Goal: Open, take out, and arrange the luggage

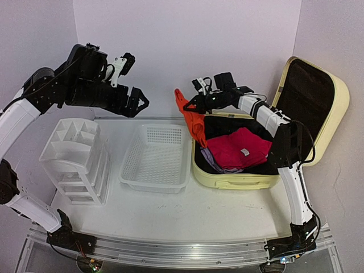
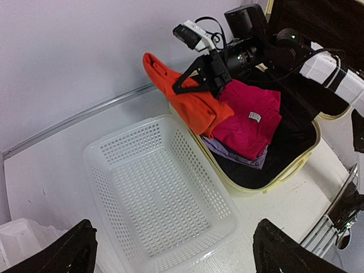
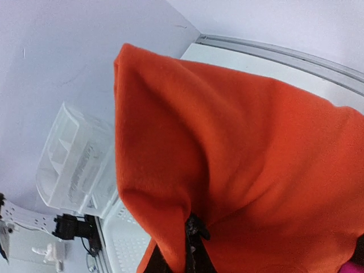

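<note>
The pale yellow luggage [image 1: 239,181] lies open on the table's right side, its lid [image 1: 335,102] leaning back. A red folded garment [image 1: 239,149] and a lilac one [image 1: 211,160] lie inside on the black lining. My right gripper [image 1: 190,105] is shut on an orange garment [image 1: 196,122], holding it raised over the luggage's left rim; the cloth fills the right wrist view [image 3: 244,165]. My left gripper [image 1: 139,102] is open and empty, high above the white mesh basket [image 1: 156,156]. The left wrist view shows the basket [image 2: 159,193], the orange garment [image 2: 193,108] and the luggage [image 2: 284,170].
A white plastic drawer organizer [image 1: 77,159] stands at the left, next to the basket. White walls close the back and both sides. The arms' base rail [image 1: 170,250] runs along the near edge.
</note>
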Robot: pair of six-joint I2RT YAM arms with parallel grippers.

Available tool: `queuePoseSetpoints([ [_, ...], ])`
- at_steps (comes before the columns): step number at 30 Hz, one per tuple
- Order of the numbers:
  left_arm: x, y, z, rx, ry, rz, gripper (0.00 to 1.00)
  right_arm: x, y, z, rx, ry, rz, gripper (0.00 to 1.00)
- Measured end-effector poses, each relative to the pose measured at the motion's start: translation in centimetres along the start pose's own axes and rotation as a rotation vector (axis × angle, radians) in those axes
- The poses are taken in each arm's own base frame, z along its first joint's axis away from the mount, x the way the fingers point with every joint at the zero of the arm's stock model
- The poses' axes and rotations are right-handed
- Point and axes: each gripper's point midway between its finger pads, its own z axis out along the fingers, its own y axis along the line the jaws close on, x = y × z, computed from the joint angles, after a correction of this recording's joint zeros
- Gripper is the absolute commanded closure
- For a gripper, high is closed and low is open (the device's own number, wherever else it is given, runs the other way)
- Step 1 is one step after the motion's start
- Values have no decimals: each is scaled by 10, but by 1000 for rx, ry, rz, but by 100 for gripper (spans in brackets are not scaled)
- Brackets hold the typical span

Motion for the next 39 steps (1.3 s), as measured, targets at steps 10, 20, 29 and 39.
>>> queuePoseSetpoints([
  [10,1,1,-4,1,-2,-5,4,73,67,72,-17,166,-415,100],
  [20,2,4,-14,4,-12,-32,4,174,68,121,-29,417,-787,100],
  [29,3,5,-18,4,-14,-51,4,255,38,129,-43,651,-949,99],
  [39,3,5,-18,5,-13,-51,4,271,33,129,6,703,-912,24],
])
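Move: The right hand holds the orange cloth over the suitcase's far left corner. The white basket it is taken to has its middle some 14 cm back, 12 cm left and 20 cm below. From the right hand, the open suitcase and the magenta cloth in it lie about 10 cm back and 21 cm right; the drawer unit stands roughly 22 cm back, 43 cm left. From the left hand, the basket is about 10 cm ahead, 5 cm right and 37 cm below. Still pinching the orange cloth, the right hand carries it about 20 cm back and 10 cm left from over the suitcase's edge to the basket, sinking some 20 cm, mostly in the second half. The fingers swing from pointing left to steeply down; with the hand low in the basket's near half they open and let go of the cloth. ##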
